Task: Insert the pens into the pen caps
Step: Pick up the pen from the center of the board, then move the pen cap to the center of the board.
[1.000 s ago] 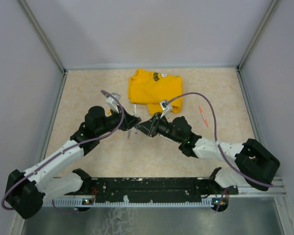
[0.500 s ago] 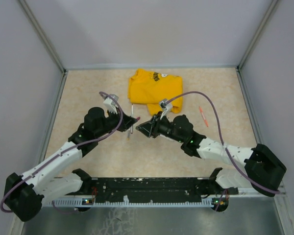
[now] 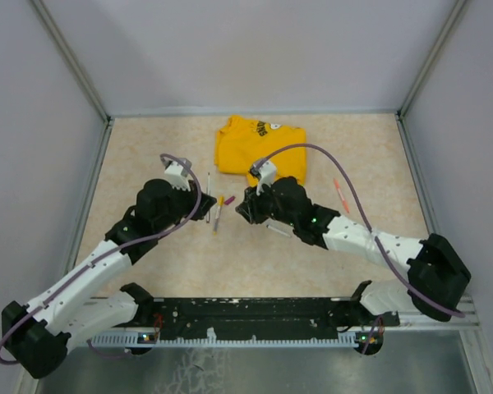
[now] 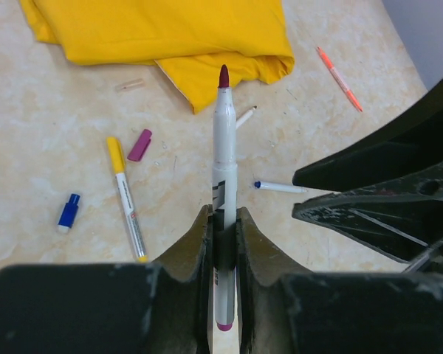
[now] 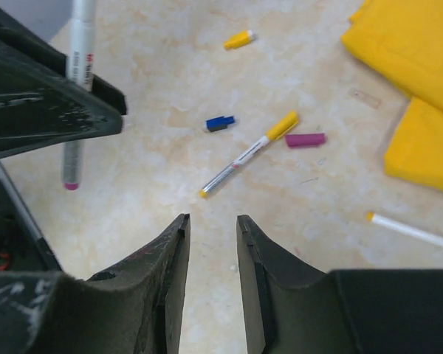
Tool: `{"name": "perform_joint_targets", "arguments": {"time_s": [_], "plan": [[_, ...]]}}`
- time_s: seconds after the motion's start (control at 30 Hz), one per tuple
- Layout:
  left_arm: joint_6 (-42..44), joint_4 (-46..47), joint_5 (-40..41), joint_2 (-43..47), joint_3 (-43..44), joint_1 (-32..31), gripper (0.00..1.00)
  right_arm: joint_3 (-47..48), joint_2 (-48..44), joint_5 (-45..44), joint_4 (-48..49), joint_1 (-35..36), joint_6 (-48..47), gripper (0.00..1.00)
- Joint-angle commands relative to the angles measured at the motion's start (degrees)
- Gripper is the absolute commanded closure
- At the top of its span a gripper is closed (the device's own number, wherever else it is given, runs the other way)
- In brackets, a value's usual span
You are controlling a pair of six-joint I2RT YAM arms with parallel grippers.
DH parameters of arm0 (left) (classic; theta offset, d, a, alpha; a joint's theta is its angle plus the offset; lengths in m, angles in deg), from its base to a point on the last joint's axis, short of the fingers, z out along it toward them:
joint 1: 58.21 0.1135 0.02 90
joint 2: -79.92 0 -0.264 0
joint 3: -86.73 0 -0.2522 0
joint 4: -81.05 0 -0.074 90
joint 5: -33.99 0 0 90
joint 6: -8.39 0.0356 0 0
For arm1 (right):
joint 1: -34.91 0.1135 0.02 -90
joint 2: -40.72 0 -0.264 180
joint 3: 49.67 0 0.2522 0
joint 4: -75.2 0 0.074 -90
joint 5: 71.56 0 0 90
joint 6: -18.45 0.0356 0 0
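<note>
My left gripper [image 4: 223,214] is shut on a white pen [image 4: 223,147] with a dark magenta tip, which points away toward the shirt. This held pen also shows in the right wrist view [image 5: 75,81]. My right gripper [image 5: 212,219] is open and empty above bare table, just right of the left gripper [image 3: 204,199]. On the table lie a pen with a yellow cap on it [image 4: 125,195], a loose magenta cap [image 4: 139,144], a blue cap [image 4: 69,212] and a yellow cap [image 5: 238,39]. A blue-tipped pen [image 4: 279,187] and a yellow-tipped pen [image 5: 410,229] lie uncapped.
A folded yellow T-shirt [image 3: 259,148] lies at the back middle, with a white pen [image 4: 244,116] lying just in front of its edge. An orange pen [image 3: 340,195] lies to the right. A clear cap [image 4: 128,85] rests near the shirt. Grey walls enclose the table.
The two grippers were together at the middle. The right gripper has opened and drawn away, and the left gripper has pulled back to the left with the pen.
</note>
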Motion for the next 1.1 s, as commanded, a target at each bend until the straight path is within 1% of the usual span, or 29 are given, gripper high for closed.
{"name": "perform_joint_targets", "arguments": {"time_s": [0.0,0.03,0.1,0.13,0.27,0.47,0.67,0.9,1.07], "plan": [[2.79,-5.27,4.21,1.21,3.75,0.99,1.0,9.31,5.32,1.35,-10.05,-2.5,-11.96,0.65],[2.88,-5.96,4.34,1.32,4.05,1.2,1.0,11.67,7.15,4.79,-13.22,-4.14,-13.18,0.62],[3.09,-7.16,4.47,1.41,4.45,1.58,1.0,17.09,11.46,11.13,-18.46,-8.04,-14.86,0.61],[3.25,-7.54,4.51,1.42,4.58,1.7,1.0,18.66,13.29,12.77,-19.26,-8.97,-15.96,0.61],[3.28,-8.78,4.44,1.87,4.98,1.86,1.0,23.68,19.2,13.7,-20.55,-9.5,-22.72,0.57],[3.29,-10.26,3.95,2.51,5.1,1.86,1.0,33.07,29.82,15.24,-26.56,-9.5,-32.11,0.54],[2.79,-10.77,4.39,3.57,4.84,1.89,1.0,40.66,38.2,16.66,-31.13,-9.5,-40.29,0.46],[2.13,-12.39,4.87,5.38,4.35,1.86,1.0,47.74,45.04,22.23,-33.67,-9.49,-45.36,0.43],[1.96,-14.43,6.42,7.27,3.96,1.89,1.0,51.91,49.27,23.88,-35.67,-9.5,-48.45,0.43]]}}
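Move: The purple cap lies about 12 cm ahead of the right hand, 6 cm to its left and 16 cm below. The yellow-capped pen's middle is some 5 cm nearer and 4 cm farther left than that cap, the blue cap about 4 cm nearer and 11 cm farther left; the orange-tipped white pen is level with the purple cap, some 15 cm to its right. From the left hand, the purple cap is roughly 11 cm ahead, 6 cm right and 19 cm below. The left fingers keep their hold on the uncapped purple-tipped pen, drawing it about 4 cm left, away from the purple cap. The empty right hand reaches for that cap, quickly forward about 11 cm, then mostly down, 12 cm in all, drifting left late; its fingers open wider while the wrist tips them downward and swings some 30 degrees counter-clockwise. ##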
